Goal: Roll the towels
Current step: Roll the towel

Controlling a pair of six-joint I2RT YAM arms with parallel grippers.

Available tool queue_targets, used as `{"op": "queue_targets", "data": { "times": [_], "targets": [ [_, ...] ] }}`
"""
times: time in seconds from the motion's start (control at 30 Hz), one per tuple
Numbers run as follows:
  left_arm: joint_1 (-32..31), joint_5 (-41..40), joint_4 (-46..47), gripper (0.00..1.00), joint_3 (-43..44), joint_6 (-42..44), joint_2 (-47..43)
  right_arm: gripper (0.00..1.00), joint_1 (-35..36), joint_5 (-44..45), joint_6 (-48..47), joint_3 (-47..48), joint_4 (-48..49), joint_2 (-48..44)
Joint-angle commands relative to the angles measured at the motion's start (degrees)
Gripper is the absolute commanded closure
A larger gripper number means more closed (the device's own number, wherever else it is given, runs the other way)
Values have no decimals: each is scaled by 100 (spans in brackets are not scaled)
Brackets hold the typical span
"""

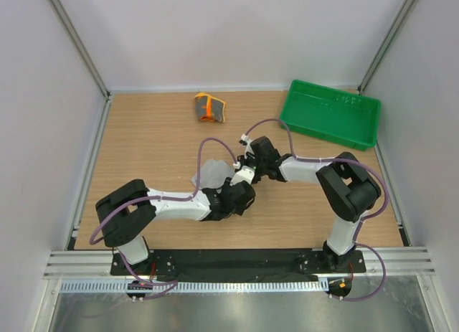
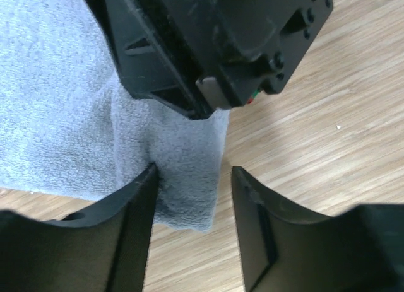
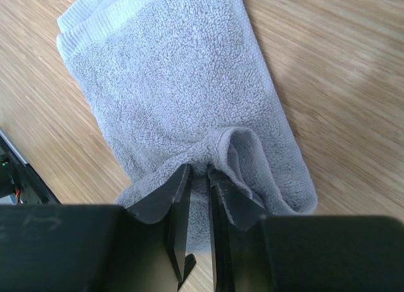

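Observation:
The light grey towel (image 1: 208, 173) lies folded mid-table. My right gripper (image 1: 242, 167) (image 3: 199, 169) is shut on a raised fold of the grey towel (image 3: 170, 71) at its near edge, and the cloth curls into a loop beside the right finger. My left gripper (image 1: 238, 188) (image 2: 194, 178) stands open just below it. A corner of the grey towel (image 2: 183, 178) hangs between its fingers, against the left one, unclamped. The right gripper's black body (image 2: 214, 46) fills the top of the left wrist view. The orange and yellow patterned towel (image 1: 209, 107) lies folded at the back of the table.
A green plastic tray (image 1: 326, 131) stands at the back right. White walls and metal rails enclose the wooden table (image 1: 143, 145). Both arms' cables arch over the middle.

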Motion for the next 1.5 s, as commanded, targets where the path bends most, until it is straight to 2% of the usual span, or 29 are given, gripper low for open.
{"op": "queue_targets", "data": {
  "times": [0.0,0.23,0.53,0.83,1.0,1.17,1.27,1.3,1.47],
  "targets": [
    [48,192,-43,51,-326,-296,61,75,20,257,-237,101,-521,282],
    [40,59,-280,61,-476,-578,-10,74,-50,231,-290,531,-802,484],
    [40,68,-552,65,-432,-780,140,65,-270,135,-334,963,-1092,510],
    [48,68,-807,70,-239,-877,280,59,-981,275,-405,1726,-1751,361],
    [48,130,-930,73,-107,-850,254,58,-1386,266,-194,1947,-2015,-200],
    [48,182,-1176,76,78,-859,175,51,-1456,337,-71,1544,-2103,-895],
    [48,384,-1185,80,122,-859,17,44,-1456,275,122,947,-1981,-1422],
    [57,498,-1185,81,139,-859,-53,39,-1448,249,193,606,-1884,-1728],
    [110,903,-1159,84,210,-885,-220,34,-1456,108,457,-345,-1690,-2521]
  ]
}}
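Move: The grey towel's near end lies between the open left fingers, at about the hand point and 1 cm below. The right fingers are already shut on the towel's fold, right at their tips. From the right hand, the grey-and-orange bundle is some 20 cm ahead and 9 cm left; the green bin's middle is about 17 cm ahead and 30 cm right. Left pinches the towel's near end while right lets go, swings about 10 cm forward-right, rises, then draws back. ##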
